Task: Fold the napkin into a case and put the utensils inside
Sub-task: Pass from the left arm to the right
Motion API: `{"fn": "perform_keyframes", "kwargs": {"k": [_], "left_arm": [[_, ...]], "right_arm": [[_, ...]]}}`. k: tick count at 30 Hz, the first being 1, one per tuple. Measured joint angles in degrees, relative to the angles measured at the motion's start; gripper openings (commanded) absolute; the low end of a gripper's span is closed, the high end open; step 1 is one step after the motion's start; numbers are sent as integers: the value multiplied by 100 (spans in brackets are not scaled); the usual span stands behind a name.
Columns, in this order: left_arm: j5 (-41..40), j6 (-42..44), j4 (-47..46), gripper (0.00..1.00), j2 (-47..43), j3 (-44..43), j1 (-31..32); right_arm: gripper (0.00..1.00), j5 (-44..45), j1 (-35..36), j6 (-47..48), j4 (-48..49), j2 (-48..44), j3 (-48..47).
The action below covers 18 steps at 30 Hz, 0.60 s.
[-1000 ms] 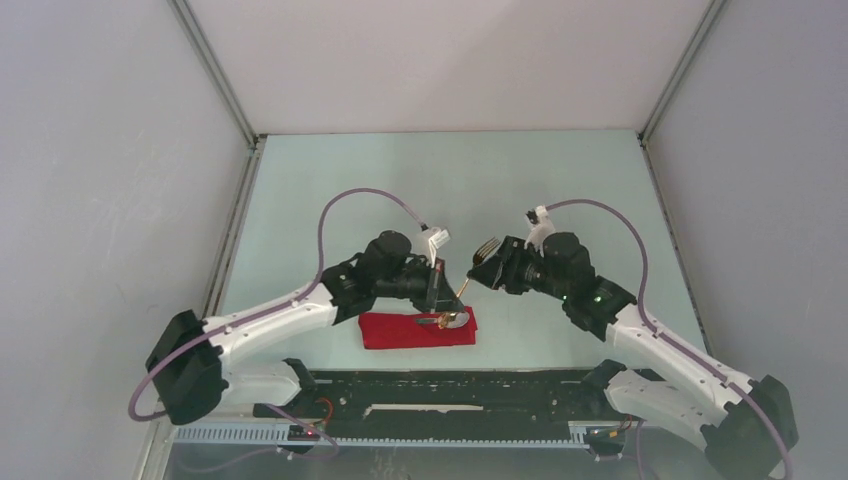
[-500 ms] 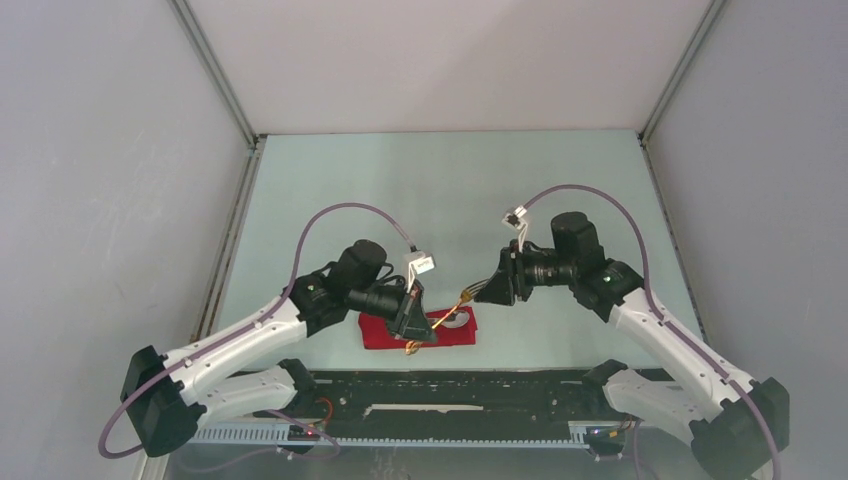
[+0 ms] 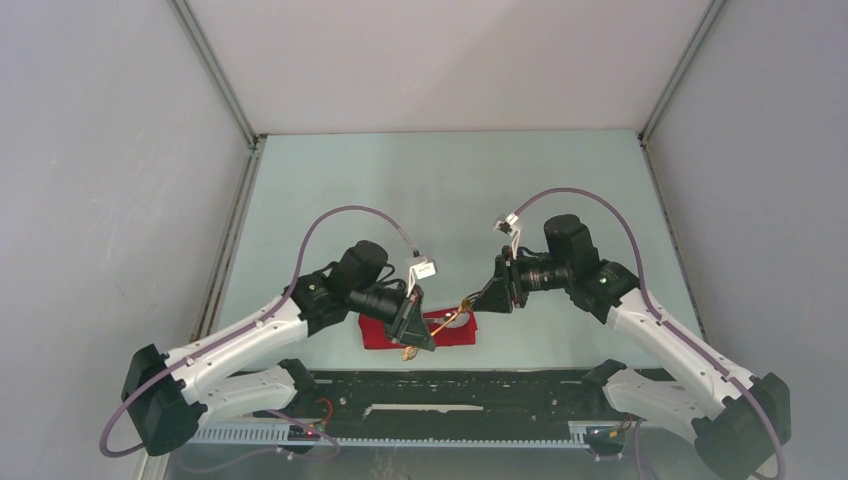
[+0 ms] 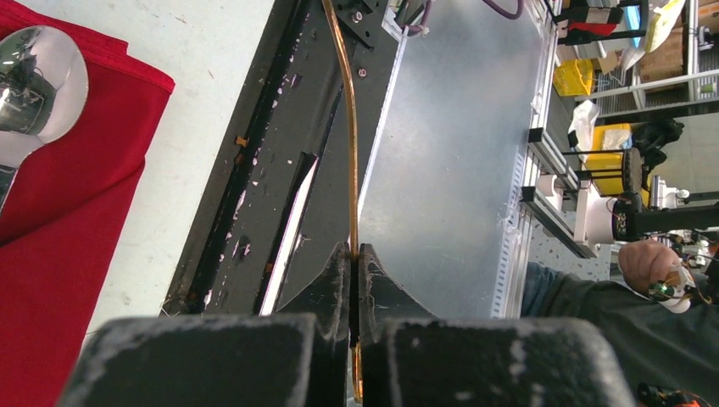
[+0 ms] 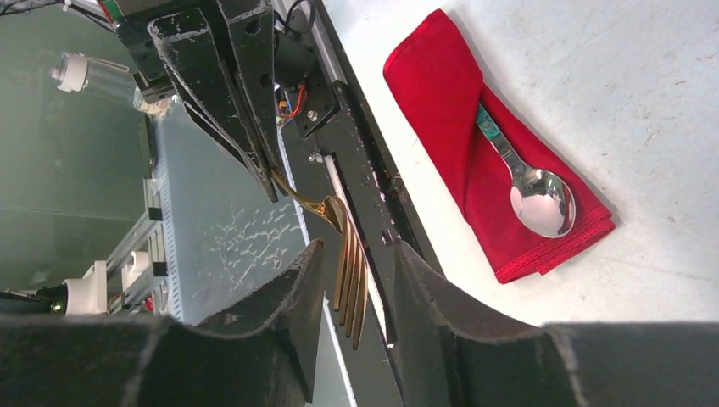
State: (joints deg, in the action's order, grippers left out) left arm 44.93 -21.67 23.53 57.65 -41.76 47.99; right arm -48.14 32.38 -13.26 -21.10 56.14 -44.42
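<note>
The red napkin (image 3: 378, 335), folded into a narrow case (image 5: 441, 85), lies near the table's front edge. The teal-handled spoon (image 5: 538, 199) is tucked in it, bowl (image 4: 38, 80) sticking out. My left gripper (image 4: 354, 248) is shut on the gold fork's handle (image 4: 352, 170), holding it in the air over the case's near side (image 3: 412, 335). The fork's tines (image 5: 352, 271) reach between the jaws of my right gripper (image 5: 358, 246), which stand open on either side with a gap on each. In the top view the right gripper (image 3: 487, 297) sits just right of the case.
A black rail (image 3: 450, 385) with both arm bases runs along the near edge, directly below the fork. Grey walls (image 3: 120, 200) close in the table on the left, right and back. Purple cables (image 3: 340, 215) arc over both arms.
The left arm has carried the fork toward the near edge, over the case. The right gripper followed, rose a little, and its jaws have narrowed around the tines.
</note>
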Motion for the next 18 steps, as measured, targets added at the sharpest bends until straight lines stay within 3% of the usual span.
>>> {"fn": "perform_keyframes", "kwargs": {"k": [9,11,13,14,16,18], "left_arm": [[101,33,22,0,72,13,0],[140,33,24,0,72,20,-2],[177,33,24,3,72,20,0],[181,31,24,12,72,20,0],[188,20,35,37,70,20,-2],[-44,15,85,52,37,20,-35]], "right_arm": [[36,2,2,11,-9,-4,0],[29,0,7,11,-7,-4,0],[8,-2,13,11,-7,-4,0],[0,-7,26,22,-4,-4,0],[0,42,42,96,-52,0,-2],[0,192,50,15,-144,39,-2]]}}
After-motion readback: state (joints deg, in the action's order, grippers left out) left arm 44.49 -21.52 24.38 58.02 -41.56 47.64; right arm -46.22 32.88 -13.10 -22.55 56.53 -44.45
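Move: The fork's head sits between the right gripper's parted fingers, about 1 cm to their left and level with them. The left gripper pinches its handle, with the head some 7 cm ahead, 8 cm to its right and 2 cm above. Below the right hand, by about 20 cm, the spoon's middle lies 5 cm ahead and 5 cm left, and the napkin's middle 3 cm ahead and 12 cm left. Hold the right gripper in place and shut its fingers from nearly half open, so that they pinch the fork's head at the root of the tines. Only once they are all but closed, open the left fingers about a third of the way off the handle. Keep both hands where they are, within about 1 cm. ##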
